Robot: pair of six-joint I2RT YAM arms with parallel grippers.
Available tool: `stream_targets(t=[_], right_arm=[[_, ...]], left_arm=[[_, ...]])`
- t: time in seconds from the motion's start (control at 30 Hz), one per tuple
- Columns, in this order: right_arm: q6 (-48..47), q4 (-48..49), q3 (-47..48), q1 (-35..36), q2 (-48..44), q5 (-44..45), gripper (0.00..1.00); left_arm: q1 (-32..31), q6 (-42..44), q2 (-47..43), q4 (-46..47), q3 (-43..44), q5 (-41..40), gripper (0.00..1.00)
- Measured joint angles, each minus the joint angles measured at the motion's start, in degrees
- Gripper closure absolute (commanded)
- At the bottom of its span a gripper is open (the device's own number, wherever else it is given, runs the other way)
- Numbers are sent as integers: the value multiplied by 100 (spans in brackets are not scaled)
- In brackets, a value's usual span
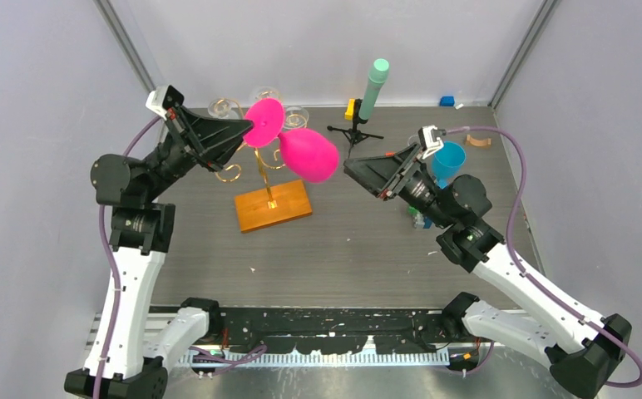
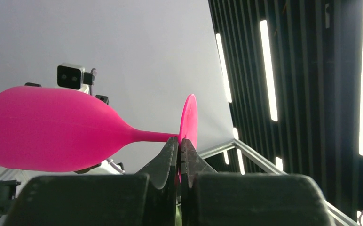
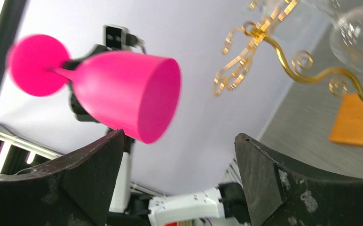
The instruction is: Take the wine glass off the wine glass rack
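The pink wine glass [image 1: 308, 155] lies on its side in the air, bowl toward the right arm. My left gripper [image 1: 247, 130] is shut on its round foot [image 2: 189, 115], where the stem meets it; the bowl [image 2: 43, 129] points away to the right. The wine glass rack [image 1: 261, 165], thin gold scrolls on an orange-brown wooden base [image 1: 273, 206], stands just below and behind. In the right wrist view the glass [image 3: 123, 94] hangs left of the gold arms [image 3: 264, 37], apart from them. My right gripper [image 1: 351, 170] [image 3: 179, 141] is open, empty, a little short of the bowl's rim.
Clear glasses [image 1: 224, 106] [image 3: 358, 37] still hang on the rack's scroll arms. A black tripod with a mint-green cylinder [image 1: 373, 87] stands at the back. A blue cup [image 1: 448, 162] sits beside the right arm, and a small blue block [image 1: 446, 101] lies in the far right corner.
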Motion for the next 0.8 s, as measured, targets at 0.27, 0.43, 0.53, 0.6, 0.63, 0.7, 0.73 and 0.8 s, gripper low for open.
stream_targets(t=[0.27,0.43,0.53,0.6,0.63,0.7,0.73,0.8], right_arm=[[422,1244,61,11,321,87,13],[721,1805,173,31,756,-105,31],[907,2131,175,35,887,-221,40],[1062,2393,205,42,984,-297,47],[1132,2507,227,42,1038,-339,51],[1257,2686,247,42,1123,-376,63],[1311,2761,249,42,1163,-396,67],[1453,2865,251,42,1209,-424,85]], left_arm=[[-203,-289,236,315,-186,-186,100],[-315,-393,258,476,-304,-269,100],[-350,-426,260,551,-345,-295,100],[-369,-450,271,627,-374,-319,100],[-378,-476,282,678,-385,-352,100],[-387,-533,295,782,-400,-396,97],[-391,-553,297,839,-417,-417,94],[-407,-575,297,964,-459,-455,86]])
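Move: The pink wine glass, held by its foot in my left hand, has its middle about 10 cm left of my open right fingers, 1 cm ahead and 8 cm higher. From my left hand that middle is roughly 8 cm right, 1 cm back and 6 cm down. The gold rack's top lies about 12 cm ahead of my right hand, 20 cm left, 9 cm below; the black tripod some 22 cm ahead, 2 cm right, 30 cm down. I lift my right hand nearly 7 cm and ease it about 2 cm left to the pink glass's open rim, rolling and turning it some 20 degrees and closing my fingers from wide open to around a third, the wall of the bowl between them. Meanwhile my left hand edges 2 cm forward and about 1 cm right, presenting the glass, still pinching its foot. ##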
